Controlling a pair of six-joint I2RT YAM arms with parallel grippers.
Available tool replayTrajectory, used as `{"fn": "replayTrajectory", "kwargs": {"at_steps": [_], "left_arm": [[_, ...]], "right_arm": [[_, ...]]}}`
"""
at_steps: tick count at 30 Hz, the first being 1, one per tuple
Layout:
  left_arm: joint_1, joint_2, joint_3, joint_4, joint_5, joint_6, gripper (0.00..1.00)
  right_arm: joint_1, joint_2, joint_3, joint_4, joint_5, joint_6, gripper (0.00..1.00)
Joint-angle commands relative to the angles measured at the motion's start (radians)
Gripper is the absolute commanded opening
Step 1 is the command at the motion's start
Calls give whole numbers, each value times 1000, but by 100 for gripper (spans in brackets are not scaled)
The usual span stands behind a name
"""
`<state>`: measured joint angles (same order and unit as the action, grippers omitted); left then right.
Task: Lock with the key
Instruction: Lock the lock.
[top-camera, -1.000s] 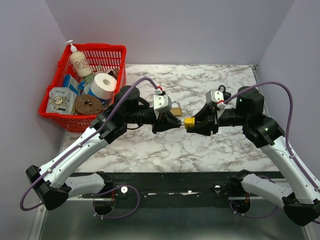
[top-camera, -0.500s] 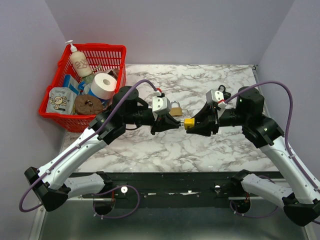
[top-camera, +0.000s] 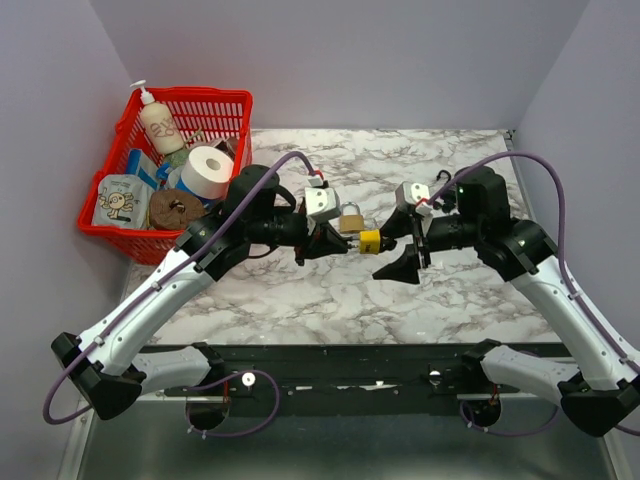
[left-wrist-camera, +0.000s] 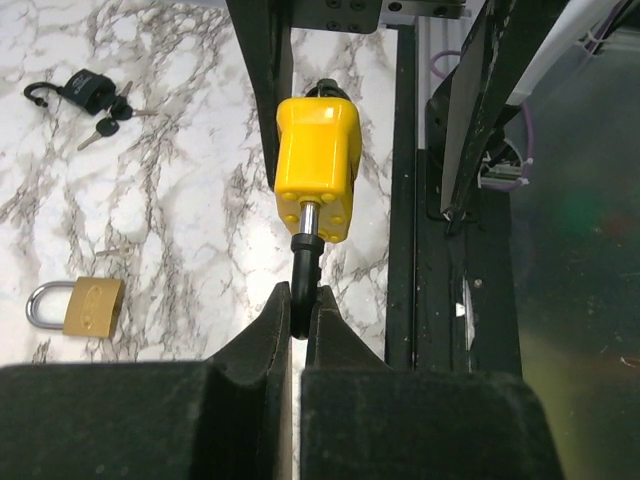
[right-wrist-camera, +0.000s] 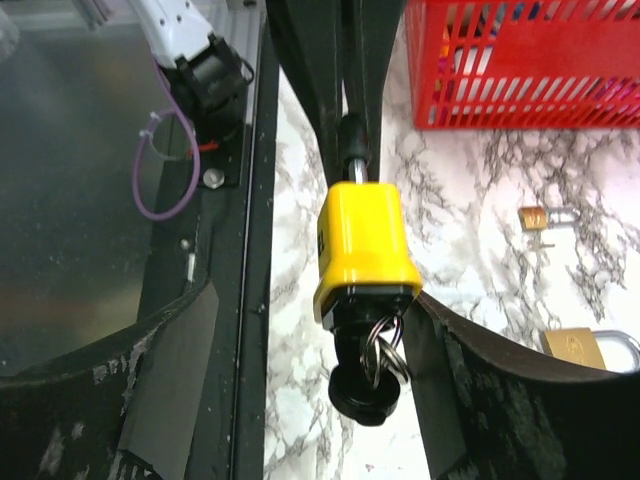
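Note:
A yellow padlock (top-camera: 369, 241) hangs in the air between the two arms. My left gripper (top-camera: 335, 243) is shut on its black shackle (left-wrist-camera: 304, 285), and the yellow body (left-wrist-camera: 317, 165) points away from the fingers. A black-headed key (right-wrist-camera: 367, 385) with a metal ring sticks out of the padlock's (right-wrist-camera: 365, 240) bottom. My right gripper (right-wrist-camera: 315, 300) stands open around that end. One finger is well off to the left; the other finger (right-wrist-camera: 440, 340) is close beside the key ring. In the top view the right gripper (top-camera: 395, 248) is spread wide next to the lock.
A red basket (top-camera: 225, 100) of household items stands at the back left. A brass padlock (left-wrist-camera: 80, 305) lies on the marble table below the left gripper, a black padlock with keys (left-wrist-camera: 85, 92) farther off. A small brass padlock (right-wrist-camera: 545, 217) lies near the basket.
My right gripper has opened and let go of the key end of the yellow padlock. The left gripper has closed tighter on the shackle and carried the lock slightly left.

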<state>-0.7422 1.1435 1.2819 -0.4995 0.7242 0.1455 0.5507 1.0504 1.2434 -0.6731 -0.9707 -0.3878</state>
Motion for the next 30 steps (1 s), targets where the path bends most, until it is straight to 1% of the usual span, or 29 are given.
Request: {"fn": "replayTrajectory", "kwargs": {"at_steps": [1, 4, 8, 12, 15, 22, 24, 25, 26, 28, 29, 30], "left_arm": [[6, 1, 56, -28, -20, 37, 0], [6, 13, 57, -33, -9, 29, 0], [6, 22, 63, -40, -3, 34, 0], [6, 38, 73, -60, 6, 39, 0], [6, 39, 73, -47, 1, 28, 0], [6, 47, 80, -42, 3, 25, 0], [6, 51, 83, -48, 6, 29, 0], [6, 53, 85, -51, 6, 29, 0], [6, 56, 88, -51, 6, 29, 0], [6, 58, 91, -54, 6, 26, 0], [6, 59, 92, -57, 6, 28, 0], [6, 61, 92, -57, 6, 25, 0]], "right_arm": [[8, 14, 28, -117, 47, -88, 83], [8, 33, 37, -97, 55, -86, 82], [8, 66, 80, -109, 44, -88, 78], [9, 86, 97, -120, 23, -105, 78], [9, 108, 109, -143, 15, -128, 72], [11, 145, 120, -218, 32, -181, 71], [12, 152, 123, -223, 36, -192, 67], [12, 152, 126, -221, 38, -194, 63], [12, 155, 129, -221, 36, -200, 57], [12, 157, 134, -220, 37, -200, 53], [14, 157, 137, -218, 35, -203, 47], [14, 157, 146, -215, 33, -203, 46]]}}
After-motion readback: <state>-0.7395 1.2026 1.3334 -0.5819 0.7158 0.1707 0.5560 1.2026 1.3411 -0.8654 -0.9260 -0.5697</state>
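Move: The yellow padlock, its shackle end already held in the left fingers, has its body about 5 cm to the left hand's right. From the open right hand, that body lies some 3 cm left, 2 cm ahead and 2 cm lower. On the table some 20 cm below, the brass padlock is about 21 cm ahead of the right hand and 5 cm left; the small brass lock is equally far ahead, 20 cm left. The left fingers keep their pinch on the yellow padlock's shackle end, sinking about 2 cm and then easing back up 1 cm. The right hand dips, moves about 2 cm forward, then sinks again, some 3 cm down overall and tilting nearly 10 degrees, its fingertips lower. Its fingers narrow from wide open to about half, straddling the key end of the yellow body; whether they touch can't be told. ##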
